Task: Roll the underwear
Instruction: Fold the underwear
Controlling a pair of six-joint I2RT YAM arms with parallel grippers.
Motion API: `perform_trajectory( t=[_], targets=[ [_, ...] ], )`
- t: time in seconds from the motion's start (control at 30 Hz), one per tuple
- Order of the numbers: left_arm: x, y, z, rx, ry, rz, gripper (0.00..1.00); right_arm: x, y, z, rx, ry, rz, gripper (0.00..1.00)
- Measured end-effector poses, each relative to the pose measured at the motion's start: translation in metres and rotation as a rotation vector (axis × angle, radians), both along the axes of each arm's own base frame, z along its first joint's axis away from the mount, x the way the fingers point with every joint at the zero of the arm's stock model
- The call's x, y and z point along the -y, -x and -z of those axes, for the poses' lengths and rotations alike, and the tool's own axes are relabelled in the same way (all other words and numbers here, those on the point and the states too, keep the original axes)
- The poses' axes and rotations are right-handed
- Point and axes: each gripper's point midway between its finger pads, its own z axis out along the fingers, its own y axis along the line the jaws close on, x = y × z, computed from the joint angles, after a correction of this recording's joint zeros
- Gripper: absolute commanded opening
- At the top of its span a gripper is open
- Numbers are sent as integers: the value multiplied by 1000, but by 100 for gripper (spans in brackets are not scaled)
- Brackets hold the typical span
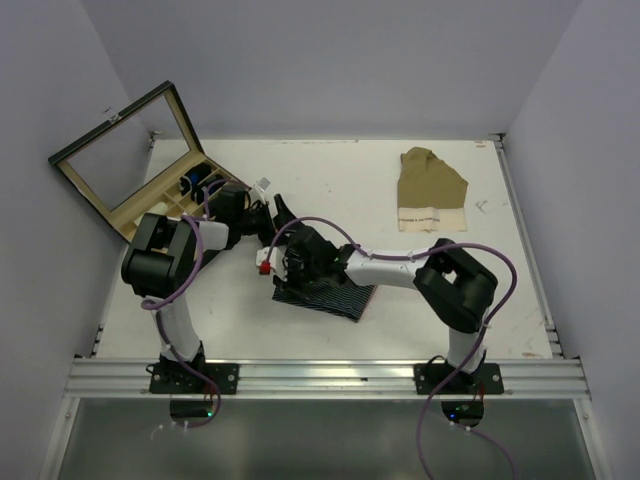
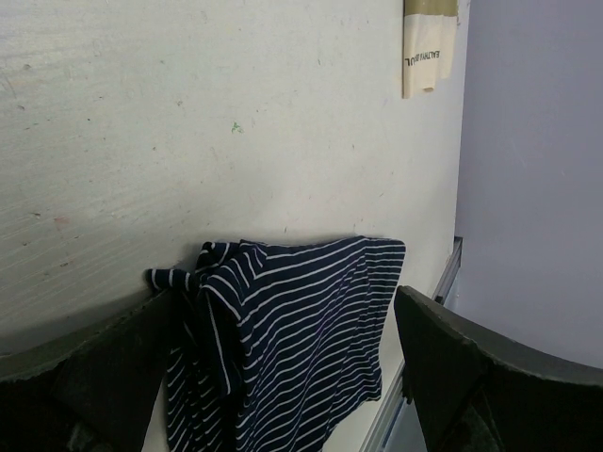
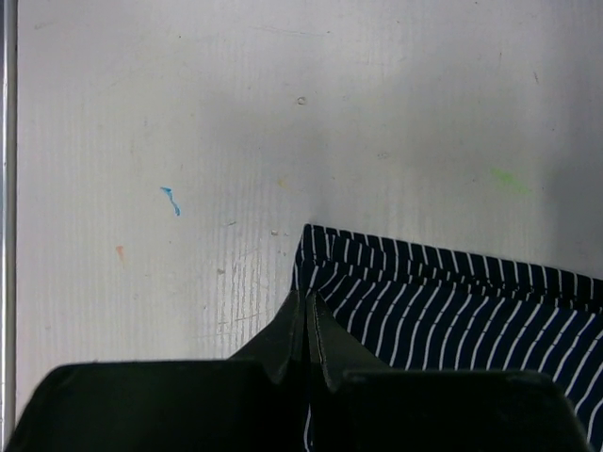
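The underwear (image 1: pixel 330 297) is navy with thin white stripes and lies folded on the white table, near its middle. My right gripper (image 1: pixel 284 278) sits at its left edge. In the right wrist view the right gripper (image 3: pixel 306 298) is shut, its tips pinching the corner of the underwear (image 3: pixel 452 301). My left gripper (image 1: pixel 277 222) hovers just behind and to the left of the cloth, apart from it. Seen from the left wrist, the left gripper (image 2: pixel 283 311) is open wide, with the underwear (image 2: pixel 292 348) lying beyond its fingers (image 2: pixel 443 348) and bunched at one end.
A wooden box (image 1: pixel 175 195) with its glass lid (image 1: pixel 120 160) raised stands at the back left, close to the left arm. A tan folded garment (image 1: pixel 430 190) lies at the back right, also seen as the tan garment (image 2: pixel 429 47). Metal rails edge the table (image 1: pixel 330 375).
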Motion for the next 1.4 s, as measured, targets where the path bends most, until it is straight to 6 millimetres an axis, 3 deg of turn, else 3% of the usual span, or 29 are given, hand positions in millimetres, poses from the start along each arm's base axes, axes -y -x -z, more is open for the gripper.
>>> perform_trajectory(
  t=[0.27, 0.37, 0.43, 0.6, 0.67, 0.8, 0.97, 1.07, 1.2, 1.3, 1.4],
  targets=[
    [0, 0, 0, 0, 1, 0, 100, -1, 4, 8, -25, 11, 8, 0],
    [0, 0, 0, 2, 1, 0, 100, 0, 6, 19, -56, 32, 20, 10],
    [0, 0, -1, 1, 4, -1, 100, 0, 7, 24, -75, 41, 31, 22],
    [0, 0, -4, 7, 4, -4, 100, -6, 6, 16, -90, 21, 45, 41],
    [0, -1, -9, 19, 4, -8, 100, -5, 7, 12, -96, 19, 49, 42],
    [-2, -6, -32, 79, -2, -22, 100, 1, 12, -10, -103, 11, 54, 42],
    [-10, -26, -69, 207, -69, -71, 100, 10, 14, -64, -85, -48, 72, 41],
    [-21, -34, -88, 294, -140, -111, 100, 27, 7, -93, -84, -78, 120, 42],
    [-35, -35, -119, 490, -250, -97, 100, 75, -32, -111, -105, -97, 276, 43],
    [-36, -22, -147, 679, -317, 28, 100, 126, -61, -101, -165, -63, 434, 42],
    [-25, 0, -151, 788, -328, 225, 100, 166, -69, -80, -267, -14, 553, 42]
  ],
)
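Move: The right hand still pinches the underwear by its near-left corner, whose tip lies about 2 cm to the hand's left, 1 cm back and 1 cm below it. From this hand the far-left corner is some 12 cm ahead and 3 cm right, the far-right corner 5 cm ahead and 22 cm right, and the near-right corner 7 cm back and 17 cm right. From the open left hand the underwear's middle lies roughly 12 cm back, 8 cm right and 4 cm below. The right hand sets the pinched near-left corner down, sinking about 2 cm, then opens a bit under halfway to let go, rises clear and swings some 17 cm to the right and 7 cm forward over the underwear towards its far-right corner, its fingers turning clockwise to point more forward, and already sinking again at the end. The left hand, wide open by the far-left corner, waits at first and then lifts about 15 cm away from the cloth, easing forward and coming back while it rolls some 50 degrees about the line of its own fingers. ##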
